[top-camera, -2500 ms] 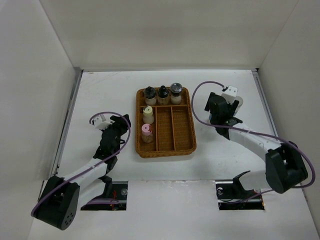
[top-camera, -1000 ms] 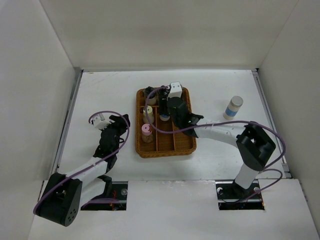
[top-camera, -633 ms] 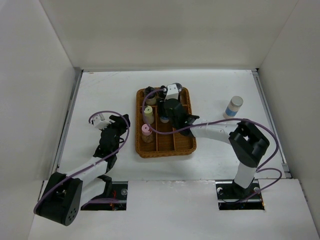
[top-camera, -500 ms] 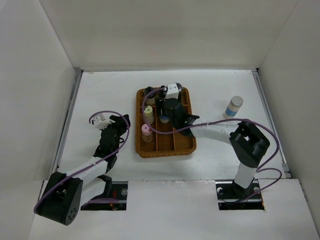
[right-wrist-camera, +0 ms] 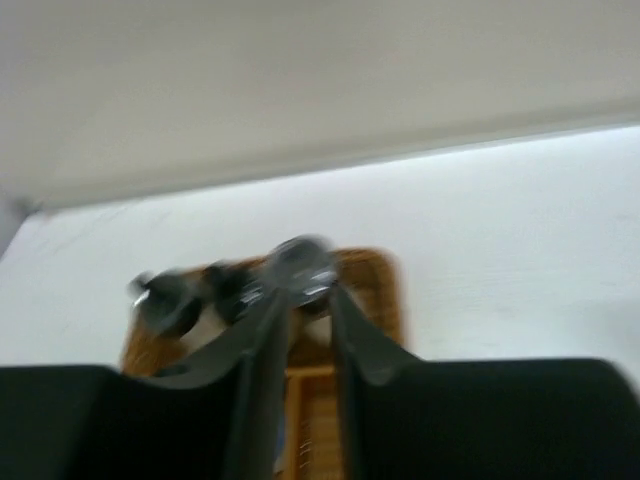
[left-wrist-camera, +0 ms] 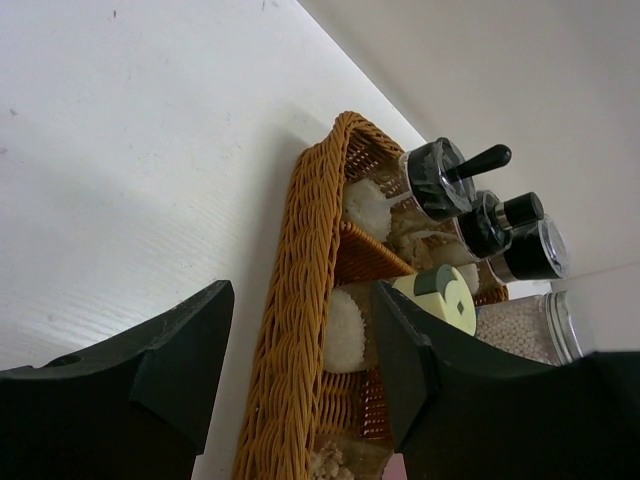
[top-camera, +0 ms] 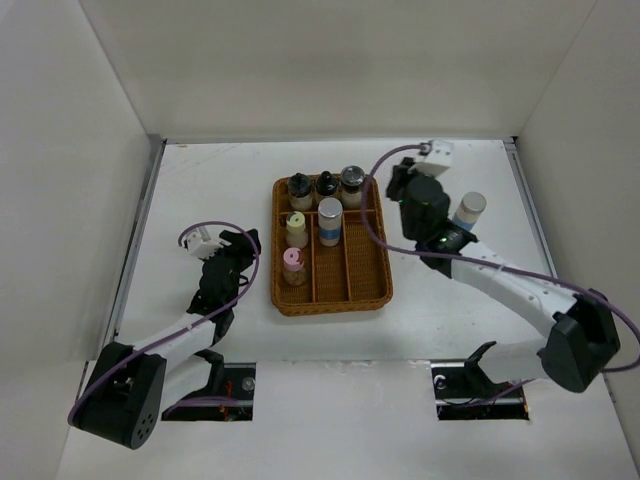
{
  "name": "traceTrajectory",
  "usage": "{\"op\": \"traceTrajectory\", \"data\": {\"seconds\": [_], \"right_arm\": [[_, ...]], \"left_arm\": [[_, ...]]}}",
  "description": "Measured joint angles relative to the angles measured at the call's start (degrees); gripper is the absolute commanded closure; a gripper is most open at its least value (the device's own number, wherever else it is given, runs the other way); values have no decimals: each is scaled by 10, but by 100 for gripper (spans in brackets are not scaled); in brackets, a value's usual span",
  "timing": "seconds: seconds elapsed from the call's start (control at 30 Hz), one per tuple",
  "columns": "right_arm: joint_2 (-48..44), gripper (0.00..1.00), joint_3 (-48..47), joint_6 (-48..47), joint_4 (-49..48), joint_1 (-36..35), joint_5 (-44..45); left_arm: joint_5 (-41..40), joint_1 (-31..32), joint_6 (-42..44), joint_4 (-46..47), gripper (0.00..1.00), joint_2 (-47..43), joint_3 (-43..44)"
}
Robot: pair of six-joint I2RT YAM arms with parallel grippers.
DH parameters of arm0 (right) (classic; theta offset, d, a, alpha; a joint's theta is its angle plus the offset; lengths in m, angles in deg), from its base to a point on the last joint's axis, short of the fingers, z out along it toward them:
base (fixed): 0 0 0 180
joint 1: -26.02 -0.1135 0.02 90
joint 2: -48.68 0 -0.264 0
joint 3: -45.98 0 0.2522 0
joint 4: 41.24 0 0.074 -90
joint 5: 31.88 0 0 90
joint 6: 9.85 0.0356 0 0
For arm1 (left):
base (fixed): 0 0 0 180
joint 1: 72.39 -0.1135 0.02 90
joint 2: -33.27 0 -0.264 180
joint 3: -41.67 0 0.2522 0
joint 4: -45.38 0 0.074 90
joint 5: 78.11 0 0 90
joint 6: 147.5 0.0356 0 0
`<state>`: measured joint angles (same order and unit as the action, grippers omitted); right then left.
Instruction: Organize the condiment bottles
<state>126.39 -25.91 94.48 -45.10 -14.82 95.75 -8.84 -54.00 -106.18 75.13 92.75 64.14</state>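
Observation:
The brown wicker tray (top-camera: pixel 378 250) holds three dark-capped condiment bottles (top-camera: pixel 326 188) in its back row. A cream yellow-capped one (top-camera: pixel 297 228) and a pink-capped one (top-camera: pixel 292 265) stand in its left slot, and a silver-capped blue-banded one (top-camera: pixel 330 221) in the middle slot. A second blue-banded bottle (top-camera: pixel 467 214) stands on the table to the right. My right gripper (top-camera: pixel 394 187) (right-wrist-camera: pixel 310 320) hovers off the tray's back right corner, its jaws a narrow gap apart and empty; its view is blurred. My left gripper (top-camera: pixel 241 246) (left-wrist-camera: pixel 300 300) rests open beside the tray's left rim (left-wrist-camera: pixel 320 220).
White walls close in the table on the left, back and right. The right arm's purple cable (top-camera: pixel 372 215) loops over the tray's right edge. The loose blue-banded bottle stands just right of the right arm's wrist.
My right gripper let go of the blue-banded bottle in the tray's middle slot, withdrew up and to the right, and its jaws narrowed. The left arm has not moved.

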Motion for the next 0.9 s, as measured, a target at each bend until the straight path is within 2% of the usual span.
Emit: {"op": "traceTrajectory", "data": {"seconds": [0.07, 0.2, 0.27, 0.47, 0.67, 0.9], "right_arm": [[-31, 70, 10, 14, 24, 56, 39], [-48, 24, 12, 30, 76, 139, 116], [-49, 14, 23, 31, 92, 164, 143], [-31, 4, 51, 35, 130, 235, 161], [3, 4, 55, 51, 155, 285, 118], [50, 5, 54, 69, 172, 308, 55]], "left_arm": [[-1, 0, 0, 1, 46, 0, -1], [-5, -1, -2, 0, 46, -5, -5], [-8, -2, -2, 0, 46, -9, -6], [-12, -2, -7, 1, 46, -11, -9], [-13, -2, -9, 1, 45, -13, -9], [-12, -3, -12, 1, 45, -13, -9]]}}
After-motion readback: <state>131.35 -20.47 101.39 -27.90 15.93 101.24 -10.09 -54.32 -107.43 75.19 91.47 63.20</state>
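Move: The last silver-lidded bottle, standing alone on the table, lies about 23 cm to the right of the right gripper, some 3 cm farther out and roughly 22 cm below. On that gripper's other side, the silver-lidded jar in the basket is about 12 cm left and level with it; the nearest black-lidded bottle is some 9 cm ahead and 7 cm left, both about 21 cm down. From the left gripper, the last bottle is about 48 cm right, 7 cm ahead and 5 cm lower. Sweep the empty right gripper quickly some 25 cm to the right, away from the basket and towards the lone bottle, turning it about 40 degrees clockwise and opening the nearly closed fingers wide on the way. Once well across, sink about 13 cm while tipping the fingers downward, bringing the open fingers over the silver lid without closing them. ##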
